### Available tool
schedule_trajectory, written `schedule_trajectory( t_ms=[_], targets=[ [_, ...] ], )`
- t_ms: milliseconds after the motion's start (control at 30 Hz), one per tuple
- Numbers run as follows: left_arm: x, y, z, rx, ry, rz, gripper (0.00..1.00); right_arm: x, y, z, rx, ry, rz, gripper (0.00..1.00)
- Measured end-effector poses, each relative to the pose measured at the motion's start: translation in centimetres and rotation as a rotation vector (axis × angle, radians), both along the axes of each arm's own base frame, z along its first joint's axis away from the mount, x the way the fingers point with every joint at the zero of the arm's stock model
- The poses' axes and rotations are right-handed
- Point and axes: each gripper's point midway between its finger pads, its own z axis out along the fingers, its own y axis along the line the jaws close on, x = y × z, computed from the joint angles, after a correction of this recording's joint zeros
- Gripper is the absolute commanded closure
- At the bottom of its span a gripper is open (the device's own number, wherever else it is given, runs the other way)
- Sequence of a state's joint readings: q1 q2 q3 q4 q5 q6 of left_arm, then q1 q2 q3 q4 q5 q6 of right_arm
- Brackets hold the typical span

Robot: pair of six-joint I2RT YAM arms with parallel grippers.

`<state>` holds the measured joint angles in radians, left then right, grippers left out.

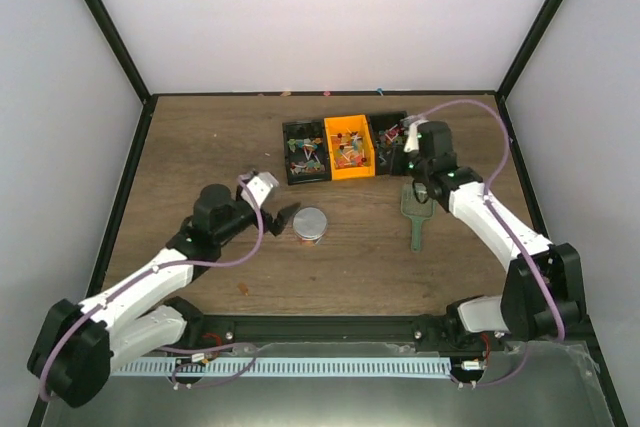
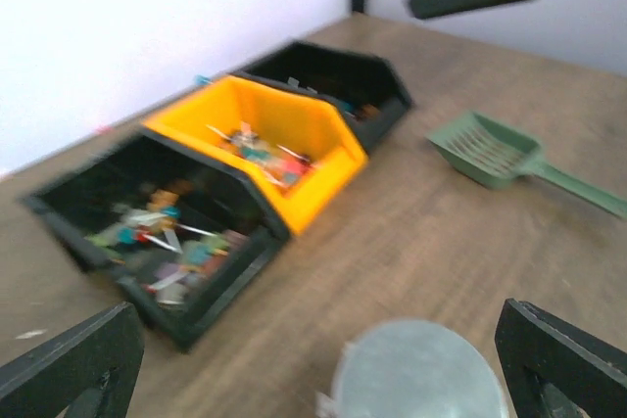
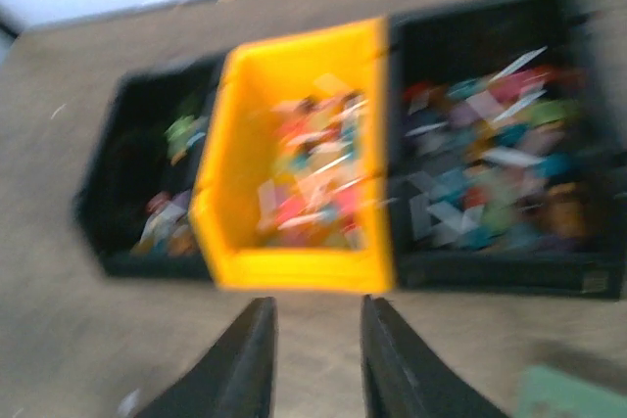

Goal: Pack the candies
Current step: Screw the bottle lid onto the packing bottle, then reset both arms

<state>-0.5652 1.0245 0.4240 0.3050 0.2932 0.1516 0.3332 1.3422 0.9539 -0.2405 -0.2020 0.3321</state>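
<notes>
The candies lie in three bins at the back: a left black bin (image 1: 305,152), an orange bin (image 1: 350,147) and a right black bin (image 1: 390,142). They show as mixed-colour wrappers in the right wrist view (image 3: 313,178) and the left wrist view (image 2: 260,154). A small round jar with a silver lid (image 1: 310,224) stands in front of the bins. My left gripper (image 1: 285,217) is open and empty, with the jar (image 2: 421,374) just ahead between its wide-spread jaws (image 2: 318,374). My right gripper (image 1: 412,169) hovers in front of the orange bin (image 3: 294,266), slightly open and empty (image 3: 315,359).
A green scoop (image 1: 415,212) lies flat on the wooden table to the right of the jar, its handle toward the near edge; it also shows in the left wrist view (image 2: 490,149). Black frame posts and white walls enclose the table.
</notes>
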Motion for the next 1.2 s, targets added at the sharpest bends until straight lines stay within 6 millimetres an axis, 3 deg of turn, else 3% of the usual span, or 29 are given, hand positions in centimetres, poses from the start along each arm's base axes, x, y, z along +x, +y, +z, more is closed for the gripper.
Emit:
schedule_trajectory(
  t_ms=[33,100,133,233,333,467,600,733,933,1033,1200],
  targets=[
    [0.7,0.7,1.2,-0.007,-0.015,0.043,0.00,1.0,-1.4,0.4,-0.022,-0.035,-0.046,0.64],
    [2.1,2.2,3.0,-0.017,-0.035,0.129,0.00,2.7,-4.7,0.6,-0.068,-0.099,-0.133,0.41],
    [2.9,3.1,3.6,-0.018,-0.043,0.173,0.00,3.4,-6.7,0.4,-0.094,-0.138,-0.181,0.34],
    [5.1,6.6,4.0,-0.010,-0.047,0.317,0.00,3.9,-11.7,-2.0,-0.143,-0.180,-0.311,0.26],
    [7.0,11.1,3.3,0.004,-0.034,0.490,0.00,2.6,-14.7,-5.4,-0.183,-0.216,-0.419,0.20],
    [7.9,15.4,2.2,0.013,-0.063,0.651,0.00,1.7,-15.9,-8.1,-0.230,-0.256,-0.470,0.14],
    [7.8,19.3,-0.4,-0.018,-0.055,0.795,0.00,3.2,-16.8,-5.7,-0.242,-0.386,-0.516,0.11],
    [8.3,23.1,-3.2,-0.042,-0.008,0.927,0.00,3.7,-17.5,-3.6,-0.240,-0.473,-0.548,0.00],
    [10.4,24.5,-5.4,-0.071,0.000,0.966,0.00,3.2,-18.3,-2.9,-0.231,-0.506,-0.560,0.00],
    [11.8,25.4,-6.8,-0.067,0.028,0.987,0.00,2.0,-18.5,-4.1,-0.233,-0.504,-0.563,0.00],
    [13.3,25.4,-6.8,-0.086,0.015,0.959,0.00,1.5,-18.6,-6.1,-0.240,-0.471,-0.559,0.00]
  ],
)
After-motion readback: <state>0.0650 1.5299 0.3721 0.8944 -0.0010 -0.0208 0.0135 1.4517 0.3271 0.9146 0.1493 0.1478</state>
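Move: The lidded packing bottle stands clear of both hands. It is about 9 cm to the left hand's right, roughly level with it and some 15 cm below; from the right hand it lies about 24 cm left, 11 cm back and 16 cm below. The left black bin is some 22 cm ahead and 8 cm right of the left hand. From the right hand, the right black bin is about 13 cm ahead and 3 cm right, the green scoop about 7 cm back and 10 cm right, both near table height. The lidded bottle is left standing as both empty hands draw away from it. The left, still wide open, sweeps about 25 cm left and 13 cm forward, rising slightly before sinking, while it swings some 55 degrees counter-clockwise to point forward. The right goes about 19 cm right and ends some 6 cm lower after a dip and partial rise, opening wide, turning clockwise and tipping its fingers up. ##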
